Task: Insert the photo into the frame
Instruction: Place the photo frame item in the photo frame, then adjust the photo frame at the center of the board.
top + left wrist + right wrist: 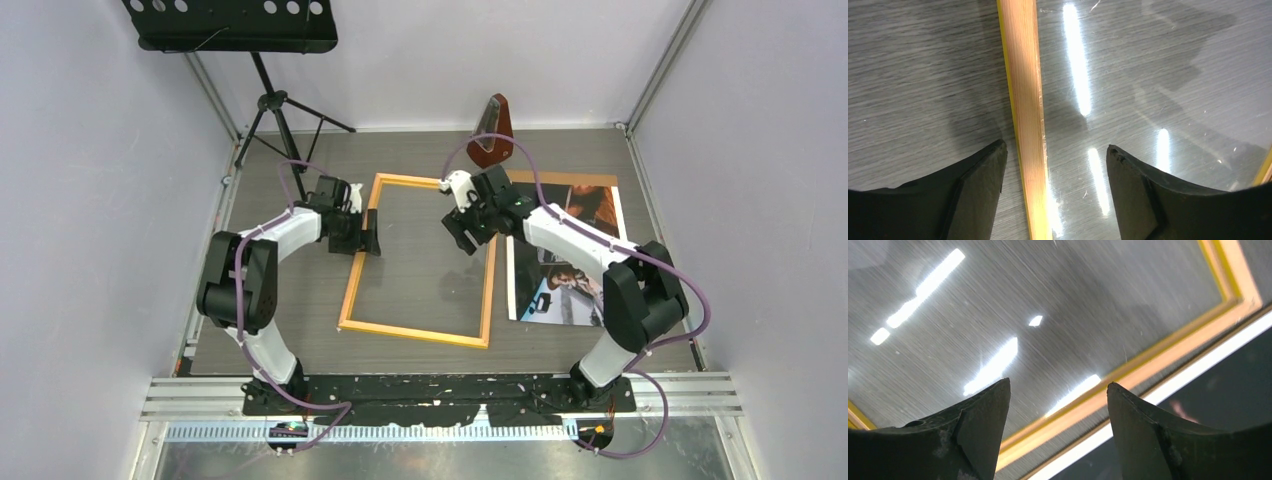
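Observation:
The frame of thin yellow-orange strips lies flat in the middle of the table, with a glossy clear pane inside it. The photo lies flat just right of it, partly under the right arm. My left gripper hovers open over the frame's left strip, one finger on each side and neither touching it. Over the frame's upper right part my right gripper is open and empty. In its wrist view the right strip and the photo's white border run below the fingertips.
A brown sheet's edge shows at the photo's far end. A dark brown metronome stands at the back centre. A black music stand rises at the back left. Grey walls enclose the table on three sides.

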Robot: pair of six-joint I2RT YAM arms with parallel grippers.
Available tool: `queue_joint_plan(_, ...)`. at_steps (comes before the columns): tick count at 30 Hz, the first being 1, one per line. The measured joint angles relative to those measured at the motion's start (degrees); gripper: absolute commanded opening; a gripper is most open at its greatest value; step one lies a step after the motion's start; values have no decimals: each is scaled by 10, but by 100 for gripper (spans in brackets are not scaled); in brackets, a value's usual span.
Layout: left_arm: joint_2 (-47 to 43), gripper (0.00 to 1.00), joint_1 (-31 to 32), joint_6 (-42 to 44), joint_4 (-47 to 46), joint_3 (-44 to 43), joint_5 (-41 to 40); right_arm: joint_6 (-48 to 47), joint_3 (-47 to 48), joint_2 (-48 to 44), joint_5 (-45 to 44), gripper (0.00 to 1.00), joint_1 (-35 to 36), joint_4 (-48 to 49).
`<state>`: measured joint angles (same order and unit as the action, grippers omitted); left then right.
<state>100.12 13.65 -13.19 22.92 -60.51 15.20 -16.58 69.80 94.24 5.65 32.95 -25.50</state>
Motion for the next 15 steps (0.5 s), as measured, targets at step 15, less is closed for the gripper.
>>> queue_joint_plan(15, -24, 34, -3, -29, -17, 51, 24, 4, -102, -93, 18, 75, -107, -7)
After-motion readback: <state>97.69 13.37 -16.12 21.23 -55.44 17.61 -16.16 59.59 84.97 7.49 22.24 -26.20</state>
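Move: The left hand, fingers open, already straddles the middle of the frame's left bar, which lies about 1 cm to its left and 2 cm below; the frame's middle is some 16 cm to its right and 1 cm back. From the right hand the photo's middle is about 24 cm to the right, 2 cm back and 10 cm below; at that same depth the frame's right bar crosses 6 cm to the right, level with it, and the frame's middle is 8 cm left and 2 cm back. The left hand draws back about 2 cm, sinking a touch as its fingers close to roughly half their former gap around the frame's left bar, the outer finger coming up against the bar's outer side and pushing it inward. Meanwhile the right hand, empty and still open, sweeps about 8 cm to the right towards the photo, dipping some 2 cm and rising again partway while turning some 10 degrees clockwise. ##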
